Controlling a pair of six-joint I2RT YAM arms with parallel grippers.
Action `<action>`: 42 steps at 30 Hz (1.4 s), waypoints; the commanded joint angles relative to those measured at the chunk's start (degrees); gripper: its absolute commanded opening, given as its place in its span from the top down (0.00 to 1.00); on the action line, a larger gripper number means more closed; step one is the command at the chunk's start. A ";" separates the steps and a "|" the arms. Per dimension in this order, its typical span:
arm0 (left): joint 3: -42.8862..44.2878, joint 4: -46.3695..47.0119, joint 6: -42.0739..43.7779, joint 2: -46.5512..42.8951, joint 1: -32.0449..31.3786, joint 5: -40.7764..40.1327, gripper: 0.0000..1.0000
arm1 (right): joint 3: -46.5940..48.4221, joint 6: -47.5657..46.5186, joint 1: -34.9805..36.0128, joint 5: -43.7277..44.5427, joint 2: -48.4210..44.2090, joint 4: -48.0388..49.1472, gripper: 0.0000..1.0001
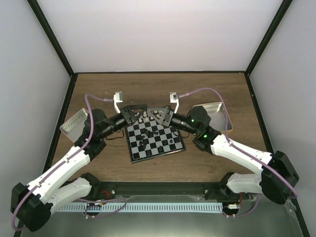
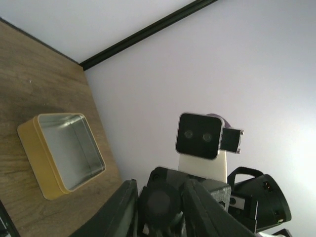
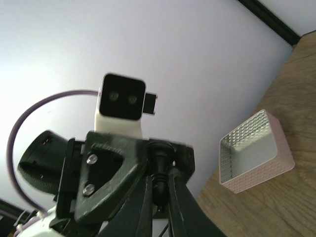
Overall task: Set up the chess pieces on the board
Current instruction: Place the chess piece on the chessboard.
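Above the far edge of the board my two grippers meet tip to tip. A small black chess piece is pinched in the right one. My right gripper is shut on its narrow stem. My left gripper is opening around the piece's round base. From above, the left gripper and the right gripper hide that piece. Several black chess pieces stand scattered on the board. A few cream pieces stand at its far edge.
An embossed metal tin lies left of the board, beside the left arm. A plain tin sits at the right, behind the right arm. The wrist views show them as a pale tin and a gold-sided tin.
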 commanded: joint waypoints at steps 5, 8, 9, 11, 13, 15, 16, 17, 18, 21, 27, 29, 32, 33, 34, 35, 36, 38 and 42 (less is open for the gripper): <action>1.07 -12.89 7.42 -2.52 -0.12 -8.74 0.35 | 5.35 -5.25 -3.68 3.85 -1.06 -15.54 0.99; 2.79 -21.12 12.82 -4.89 -0.17 -17.57 0.27 | 7.06 -11.22 -6.17 4.89 -1.16 -28.27 0.99; 3.43 -23.72 14.54 -5.71 -0.16 -20.66 0.27 | 7.32 -13.04 -6.82 5.77 -1.21 -32.24 0.99; 4.59 -29.88 17.93 -7.21 -0.16 -26.43 0.25 | 8.28 -16.92 -7.46 9.88 -1.12 -40.31 0.99; 5.80 -34.57 21.02 -8.39 -0.13 -32.07 0.24 | 9.82 -21.18 -7.55 12.18 -0.47 -47.27 0.99; 6.58 -37.81 23.29 -10.53 -0.12 -37.34 0.24 | 12.27 -24.46 -7.49 13.50 1.04 -54.42 0.99; 6.73 -38.98 24.83 -11.36 -0.12 -39.02 0.23 | 13.52 -25.98 -7.49 13.69 1.81 -57.76 0.99; 6.72 -39.67 26.14 -12.00 -0.12 -40.16 0.23 | 14.77 -27.12 -7.48 14.33 2.59 -61.16 0.99; 6.56 -40.13 27.09 -12.73 -0.13 -41.06 0.23 | 15.73 -27.99 -7.48 15.24 3.29 -64.25 0.99; 5.73 -40.62 29.22 -14.33 -0.12 -42.52 0.22 | 18.73 -29.93 -7.47 17.22 5.25 -72.57 0.99; 3.23 -40.10 31.34 -16.41 -0.12 -44.26 0.20 | 24.29 -30.31 -7.11 17.46 9.03 -85.32 0.99; 2.52 -39.82 32.44 -16.71 -0.12 -44.36 0.20 | 25.59 -29.81 -6.61 17.59 10.10 -87.97 0.99; 1.54 -39.51 34.25 -17.02 -0.12 -44.23 0.19 | 26.76 -28.98 -5.69 17.92 11.89 -90.59 0.99; 1.03 -39.23 34.91 -17.11 -0.13 -44.18 0.19 | 26.91 -28.75 -5.34 18.03 12.50 -91.10 0.99; 0.58 -38.98 35.33 -17.22 -0.17 -44.23 0.18 | 26.99 -28.60 -4.95 17.99 13.12 -91.41 0.99; 0.06 -38.79 35.68 -17.35 -0.13 -44.26 0.18 | 27.17 -28.48 -4.53 17.72 13.71 -91.68 0.99; -0.31 -38.58 35.64 -17.52 -0.12 -44.36 0.17 | 27.37 -28.42 -4.17 17.59 14.46 -91.94 0.99; -0.86 -38.18 35.36 -17.86 -0.15 -43.62 0.16 | 28.07 -28.23 -3.40 18.02 16.20 -92.66 0.99; -1.79 -37.78 35.05 -18.98 -0.12 -42.62 0.15 | 28.59 -28.03 -2.30 18.57 18.57 -93.28 0.99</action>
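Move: The right hand has its fingers shut on the black chess piece, which the left still pinches too. The piece goes to the board's near row by the right corner, from the right hand about 2 cm ahead, 10 right and 28 below; the standing black pawns are some 5 ahead, 10 right, and the heap of black pieces 7 ahead, 1 right. From the left hand that spot lies about 2 cm ahead, 13 right, 28 below. Left hand opens, retreating leftward; right, turning down, lowers the piece some 20 cm, rightward, towards the near row. ##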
